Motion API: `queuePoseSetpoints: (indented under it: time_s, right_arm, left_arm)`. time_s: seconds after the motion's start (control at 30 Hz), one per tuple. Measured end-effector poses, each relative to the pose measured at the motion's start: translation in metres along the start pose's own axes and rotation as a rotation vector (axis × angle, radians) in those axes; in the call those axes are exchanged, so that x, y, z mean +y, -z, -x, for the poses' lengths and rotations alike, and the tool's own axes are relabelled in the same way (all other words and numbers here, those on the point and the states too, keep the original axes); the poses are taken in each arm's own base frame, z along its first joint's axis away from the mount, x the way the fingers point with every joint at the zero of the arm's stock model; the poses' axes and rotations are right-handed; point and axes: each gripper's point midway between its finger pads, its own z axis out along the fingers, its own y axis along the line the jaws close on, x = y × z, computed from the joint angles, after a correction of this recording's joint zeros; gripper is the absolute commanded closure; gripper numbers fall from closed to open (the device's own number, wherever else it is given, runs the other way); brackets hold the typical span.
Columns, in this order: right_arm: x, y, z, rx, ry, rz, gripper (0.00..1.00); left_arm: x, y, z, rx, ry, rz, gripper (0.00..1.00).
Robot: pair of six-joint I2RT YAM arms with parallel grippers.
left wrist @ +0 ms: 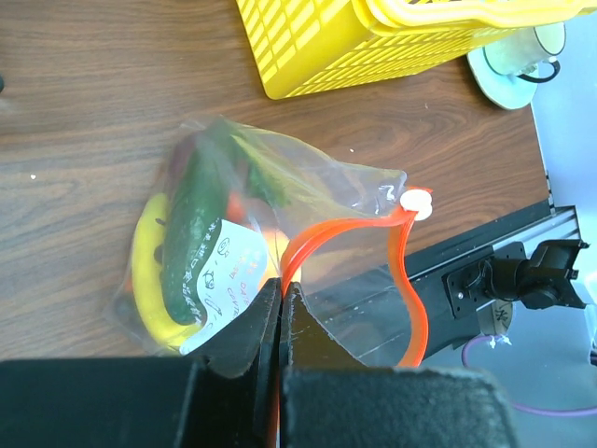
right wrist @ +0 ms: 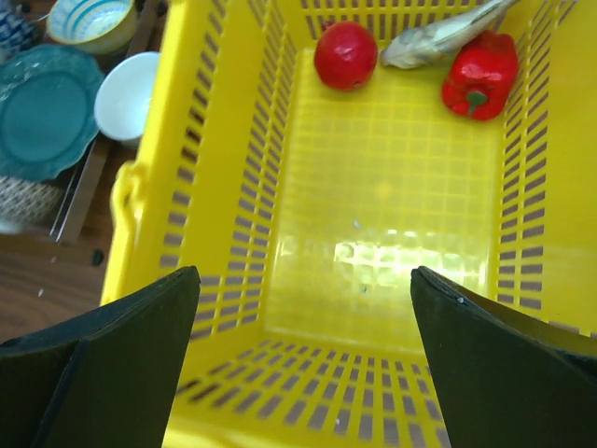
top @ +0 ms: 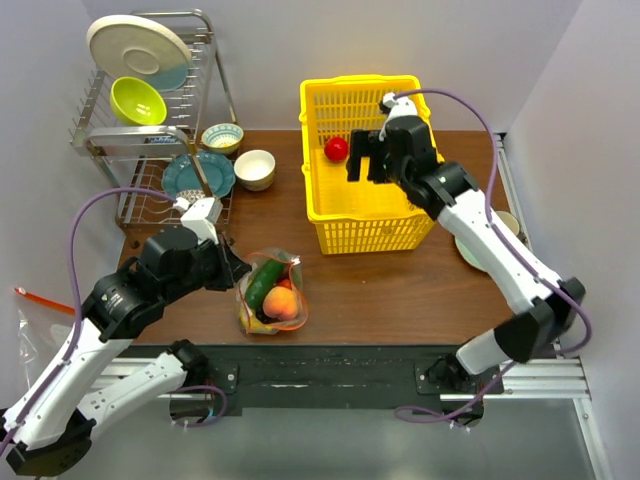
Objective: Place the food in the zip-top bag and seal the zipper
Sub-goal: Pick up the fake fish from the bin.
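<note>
The zip-top bag (top: pixel 272 292) lies on the table near the front edge, its mouth gaping. Inside it are a green cucumber (left wrist: pixel 191 229), a yellow banana (left wrist: pixel 147 271) and a peach (top: pixel 282 303). My left gripper (left wrist: pixel 282 291) is shut on the bag's mouth, pinching the red-orange zipper (left wrist: pixel 410 280) at one end; the white end piece (left wrist: pixel 416 203) is at the other. My right gripper (right wrist: pixel 303 273) hangs open and empty over the yellow basket (top: pixel 360 87). At the basket's far end lie a red apple (right wrist: pixel 346 55), a red pepper (right wrist: pixel 480 73) and a grey-beige piece (right wrist: pixel 438 37).
A dish rack (top: pixel 150 120) with plates and a green bowl stands at the back left. Beside it are a teal plate (top: pixel 198 175) and two small bowls (top: pixel 254 168). A cup on a saucer (left wrist: pixel 522 51) sits right of the basket. Another flat clear bag (top: pixel 40 305) lies off the table's left edge.
</note>
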Motion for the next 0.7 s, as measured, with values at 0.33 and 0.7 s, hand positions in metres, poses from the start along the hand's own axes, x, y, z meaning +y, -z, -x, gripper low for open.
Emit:
queuePoseSetpoints:
  time_s: [0.33, 0.7]
  right_arm:
    - [-0.044, -0.119, 0.001, -0.011, -0.224, -0.196, 0.06]
    - [-0.085, -0.220, 0.019, -0.189, -0.297, -0.496, 0.06]
  left_arm:
    - [-0.003, -0.007, 0.001, 0.013, 0.000, -0.004, 1.00]
    - [-0.001, -0.024, 0.001, 0.022, -0.009, 0.021, 1.00]
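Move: The fake fish lies in the far end of the yellow bin, roughly 25 cm ahead of the open right hand, 4 cm to its right and 21 cm below. The round red fruit is about 22 cm ahead and 6 cm left, the red pepper about 20 cm ahead and 7 cm right, both some 20 cm below the hand. From the left hand the fish is about 45 cm ahead, 28 cm to the right and 17 cm below. The empty right hand sweeps about 21 cm forward over the bin floor towards the fake fish at its far end, sinking some 10 cm on the way and turning about 35 degrees clockwise, with a small drift to the right and the fingers staying wide open. Meanwhile the left hand keeps its pinch on the rim of the zip-top bag and eases a couple of centimetres forward, right and down with it. ##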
